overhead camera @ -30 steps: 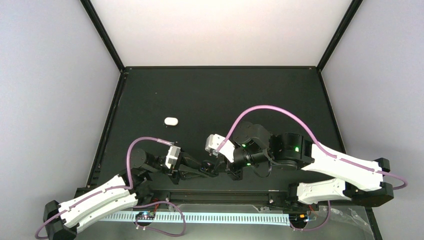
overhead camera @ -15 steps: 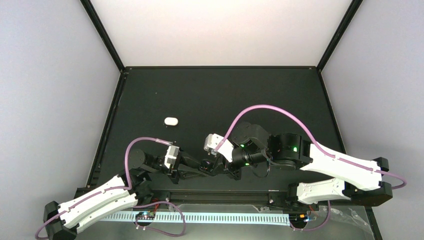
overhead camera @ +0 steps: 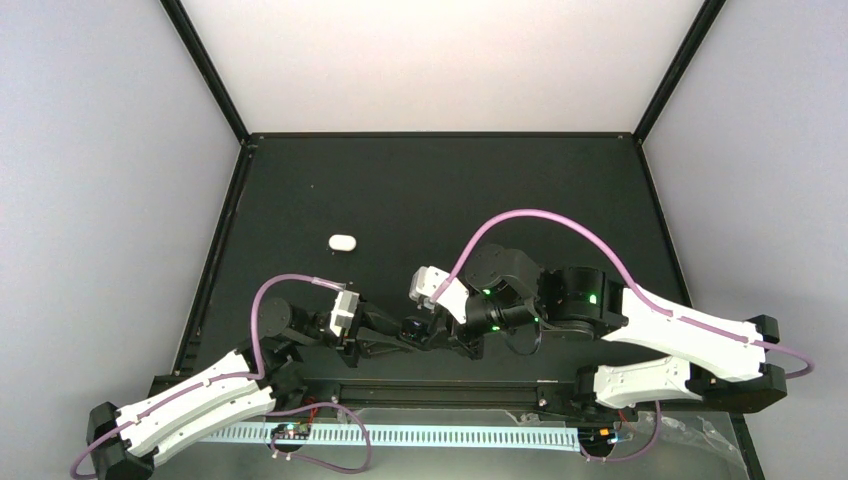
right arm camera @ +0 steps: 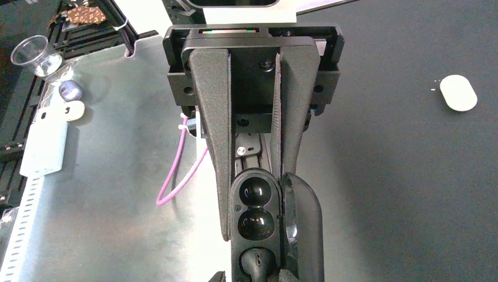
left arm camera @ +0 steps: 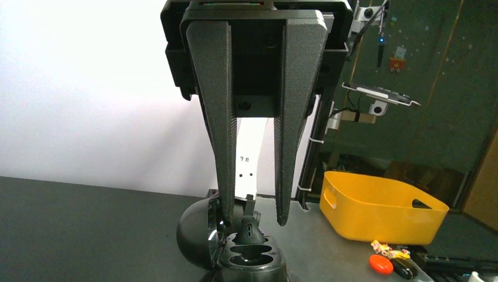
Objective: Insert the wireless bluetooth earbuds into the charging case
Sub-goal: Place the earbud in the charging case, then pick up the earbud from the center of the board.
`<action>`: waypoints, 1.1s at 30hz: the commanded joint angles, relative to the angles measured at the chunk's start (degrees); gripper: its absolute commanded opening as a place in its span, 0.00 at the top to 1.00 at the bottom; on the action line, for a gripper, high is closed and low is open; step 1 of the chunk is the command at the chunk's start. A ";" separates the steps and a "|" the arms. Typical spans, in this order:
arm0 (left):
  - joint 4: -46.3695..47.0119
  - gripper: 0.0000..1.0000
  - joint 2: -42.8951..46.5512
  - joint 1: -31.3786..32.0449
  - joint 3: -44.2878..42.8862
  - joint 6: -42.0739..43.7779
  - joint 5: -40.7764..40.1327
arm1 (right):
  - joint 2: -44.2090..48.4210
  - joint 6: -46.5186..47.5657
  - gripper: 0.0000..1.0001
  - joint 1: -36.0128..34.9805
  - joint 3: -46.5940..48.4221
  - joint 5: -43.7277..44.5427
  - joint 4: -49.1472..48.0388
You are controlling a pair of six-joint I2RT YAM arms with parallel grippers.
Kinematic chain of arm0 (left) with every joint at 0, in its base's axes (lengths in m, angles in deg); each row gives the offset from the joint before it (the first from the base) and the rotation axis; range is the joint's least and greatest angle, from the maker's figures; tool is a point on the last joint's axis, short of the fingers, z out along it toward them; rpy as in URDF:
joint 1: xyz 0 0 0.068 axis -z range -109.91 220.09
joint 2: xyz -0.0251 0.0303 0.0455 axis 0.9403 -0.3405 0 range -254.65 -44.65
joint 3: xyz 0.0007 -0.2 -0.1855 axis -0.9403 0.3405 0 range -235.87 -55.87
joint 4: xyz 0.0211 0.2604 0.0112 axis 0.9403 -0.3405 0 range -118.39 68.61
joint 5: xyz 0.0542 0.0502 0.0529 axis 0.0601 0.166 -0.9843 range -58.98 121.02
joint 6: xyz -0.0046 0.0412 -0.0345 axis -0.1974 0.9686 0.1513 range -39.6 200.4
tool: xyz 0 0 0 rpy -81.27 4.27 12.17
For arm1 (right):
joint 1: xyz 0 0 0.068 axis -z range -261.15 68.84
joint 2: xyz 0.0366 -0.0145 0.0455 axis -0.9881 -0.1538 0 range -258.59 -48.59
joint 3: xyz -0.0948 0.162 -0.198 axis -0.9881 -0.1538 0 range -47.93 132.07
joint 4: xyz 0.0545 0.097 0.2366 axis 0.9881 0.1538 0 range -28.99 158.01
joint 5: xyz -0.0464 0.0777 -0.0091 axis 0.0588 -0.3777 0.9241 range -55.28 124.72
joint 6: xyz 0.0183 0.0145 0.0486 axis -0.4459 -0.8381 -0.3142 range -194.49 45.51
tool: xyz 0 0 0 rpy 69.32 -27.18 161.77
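The black charging case (right arm camera: 258, 205) is open, with its lid (right arm camera: 305, 223) swung to the side. One black earbud (left arm camera: 249, 228) stands in the end slot, and the glossy slot beside it (right arm camera: 256, 222) is bare. My left gripper (left arm camera: 252, 222) is shut on the case's base at the earbud end, one finger (left arm camera: 224, 194) against the lid hinge. My right gripper (right arm camera: 255, 235) is open and straddles the base from the opposite side. One of its fingers (right arm camera: 216, 176) lies along the outer wall; the other sits between base and lid. In the top view the left gripper (overhead camera: 398, 336) and the right gripper (overhead camera: 432, 334) meet.
A closed white oval case (overhead camera: 342, 242) lies on the black mat to the far left. Off the table stand a yellow bin (left arm camera: 376, 205) with small items (left arm camera: 382, 264) beside it, a plastic cup (right arm camera: 36, 53) and a white box (right arm camera: 44, 147). A purple cable (right arm camera: 182, 176) loops under the right wrist.
The right gripper's jaws have parted from shut, and it has edged slightly left toward the left gripper. The left gripper and the case have stayed put.
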 commanded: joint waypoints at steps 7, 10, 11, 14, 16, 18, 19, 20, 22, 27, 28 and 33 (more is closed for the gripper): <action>-0.13 0.99 -0.36 0.51 -2.78 1.90 -0.21 | 2.61 0.62 0.74 -0.38 1.55 2.91 1.16; -0.38 0.99 -0.40 0.51 -2.87 2.08 -0.39 | 3.38 0.85 0.74 -0.39 1.82 3.86 1.47; -0.52 0.98 -0.33 0.51 -2.87 2.09 -0.50 | 4.04 0.88 0.72 -0.38 1.97 5.61 1.65; -1.02 0.98 0.18 0.51 -2.95 2.37 -0.58 | 8.37 0.44 0.67 -0.33 0.54 10.93 -0.54; -1.94 0.99 0.74 0.51 -3.11 2.65 -0.94 | 11.68 -0.57 0.61 -0.30 -2.23 16.07 -3.87; -2.53 0.98 1.27 0.51 -3.28 2.94 -1.15 | 14.83 -2.08 0.57 0.04 -6.31 23.68 -7.61; -2.81 0.98 1.45 0.51 -3.38 3.07 -1.22 | 16.49 -2.81 0.56 0.36 -8.80 26.53 -9.66; -3.06 0.98 1.54 0.51 -3.47 3.06 -1.36 | 18.13 -3.65 0.54 0.93 -11.35 28.76 -11.77; -3.19 0.99 1.77 0.51 -3.42 2.86 -1.44 | 21.29 -5.74 0.52 3.24 -17.14 30.77 -16.21; -3.51 0.99 1.69 0.51 -3.57 2.69 -1.41 | 24.70 -12.04 0.48 9.26 -30.31 27.10 -24.30; -3.64 0.98 1.70 0.51 -3.65 2.70 -1.45 | 24.68 -13.76 0.48 10.74 -32.53 25.28 -25.92; -3.89 0.98 1.64 0.51 -3.68 2.71 -1.77 | 20.65 -20.36 0.49 17.76 -43.02 18.51 -36.40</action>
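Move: The earbud still on the table is the right hand's next target: about 14 cm ahead of that hand, 6 cm to its right and some 18 cm below. The charging case, gripped by the left hand with the first earbud already in it, is only about 3 cm to the right hand's left and 2 cm lower. The white case lies roughly 29 cm ahead and 23 cm left on the table. From the left hand, the loose earbud is about 14 cm ahead, 9 cm right and 17 cm below. The earbud in the charging case is left behind as the right fingers, already slightly parted around it, open to about half and back off it, up some 5 cm and to the right 9 cm. The right hand then swings forward about 12 cm and sinks well below its starting height towards the earbud on the table, turning some 40 degrees clockwise; the left hand keeps the case still. ##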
